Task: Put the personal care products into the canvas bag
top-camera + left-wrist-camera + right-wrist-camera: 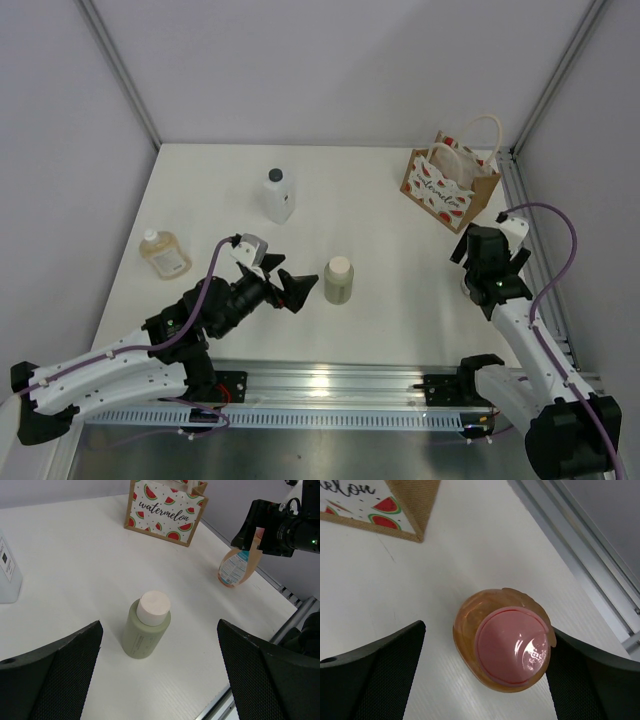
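The canvas bag point(450, 180) with watermelon prints stands at the back right. An orange bottle with a pink cap point(510, 647) stands upright between the fingers of my right gripper point(487, 630). The right finger touches it, the left finger stands apart, and the gripper is open. In the top view the right wrist hides this bottle. My left gripper point(160, 625) is open, and the beige cylinder with a cream cap point(147, 627) stands just ahead of its fingertips, untouched. A white bottle with a black cap point(275, 195) and an amber flask point(165, 254) stand on the left half.
A metal rail point(580, 555) runs along the table's right edge, close to the orange bottle. White walls enclose the back and the sides. The arms' base rail point(330, 385) lies along the near edge.
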You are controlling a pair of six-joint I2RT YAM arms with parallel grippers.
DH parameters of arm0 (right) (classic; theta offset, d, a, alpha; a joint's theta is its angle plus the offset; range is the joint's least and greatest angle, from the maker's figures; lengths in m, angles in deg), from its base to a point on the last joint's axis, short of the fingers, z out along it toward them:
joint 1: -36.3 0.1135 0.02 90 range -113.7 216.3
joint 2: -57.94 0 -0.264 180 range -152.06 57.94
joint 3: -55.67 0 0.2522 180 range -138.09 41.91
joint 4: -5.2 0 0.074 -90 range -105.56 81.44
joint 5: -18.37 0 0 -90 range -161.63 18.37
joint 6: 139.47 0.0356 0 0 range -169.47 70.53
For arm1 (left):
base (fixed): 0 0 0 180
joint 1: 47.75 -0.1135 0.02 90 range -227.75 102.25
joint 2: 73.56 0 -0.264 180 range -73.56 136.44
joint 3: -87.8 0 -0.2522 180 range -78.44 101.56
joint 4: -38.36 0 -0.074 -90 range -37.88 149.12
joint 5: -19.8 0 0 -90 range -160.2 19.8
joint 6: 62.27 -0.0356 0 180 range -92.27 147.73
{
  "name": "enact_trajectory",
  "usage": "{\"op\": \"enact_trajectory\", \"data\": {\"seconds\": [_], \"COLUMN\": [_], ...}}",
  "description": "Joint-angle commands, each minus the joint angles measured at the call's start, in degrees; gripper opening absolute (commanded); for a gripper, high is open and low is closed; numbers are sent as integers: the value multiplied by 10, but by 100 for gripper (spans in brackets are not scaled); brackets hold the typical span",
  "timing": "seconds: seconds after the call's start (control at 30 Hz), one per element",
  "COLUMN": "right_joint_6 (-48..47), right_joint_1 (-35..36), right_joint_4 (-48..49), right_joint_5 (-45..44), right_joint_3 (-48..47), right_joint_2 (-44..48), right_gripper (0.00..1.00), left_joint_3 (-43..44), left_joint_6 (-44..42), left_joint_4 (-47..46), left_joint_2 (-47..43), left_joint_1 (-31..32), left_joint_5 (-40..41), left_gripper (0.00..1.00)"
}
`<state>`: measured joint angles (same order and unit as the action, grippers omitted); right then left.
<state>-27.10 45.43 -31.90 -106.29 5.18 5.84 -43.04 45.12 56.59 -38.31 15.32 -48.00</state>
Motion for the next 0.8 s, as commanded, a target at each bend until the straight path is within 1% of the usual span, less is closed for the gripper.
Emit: {"op": "enact_trajectory", "data": {"seconds": [0.0,0.13,0.33,0.4,0.43,0.5,0.6,0.63,0.67,0.77], "right_joint_6": [-25,-38,-47,-55,-60,-71,-94,-100,-104,-116], "right_joint_1": [-2,-2,-1,-1,-2,-2,-2,-2,-2,-1], "right_joint_4": [91,129,181,192,209,226,286,296,313,338], "right_joint_5": [62,83,71,75,85,90,109,114,123,147], "right_joint_3": [13,25,22,24,27,34,55,64,68,80], "right_joint_2": [4,-5,-73,-83,-85,-85,-80,-77,-76,-76], "right_gripper": [95,89,88,83,80,76,66,61,60,48], "left_joint_3": [17,16,20,20,20,21,20,21,20,22], "left_joint_6": [-12,-12,-11,-12,-12,-12,-11,-11,-11,-11], "left_joint_4": [-3,-2,0,1,1,1,1,1,1,1], "left_joint_2": [1,1,4,3,3,2,1,1,2,3], "left_joint_1": [-3,-2,-3,-2,-2,-2,-2,-2,-2,-3], "left_joint_5": [0,0,0,0,-1,-3,-6,-6,-5,-6], "left_gripper": [99,99,99,99,99,99,99,99,99,99]}}
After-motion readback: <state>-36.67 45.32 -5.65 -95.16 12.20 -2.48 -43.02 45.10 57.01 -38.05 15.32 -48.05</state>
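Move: The pink-capped amber bottle stands between the right hand's open fingers, its middle about 2 cm ahead, 1 cm to the right and 5 cm below. The canvas bag's middle is some 22 cm ahead and 7 cm to the left of that hand, roughly 4 cm lower; the green bottle is about 33 cm left, 4 cm back and 7 cm lower. From the left hand the amber bottle lies about 9 cm ahead, 40 cm to the right and 18 cm below. The amber bottle is taken between the right fingers, which go from nearly wide open to a little over half open and end against both sides of its upper body. Meanwhile the hand travels forward about 5 cm and left 3 cm towards the canvas bag, sinking slightly midway and turning some 15 degrees counter-clockwise. ##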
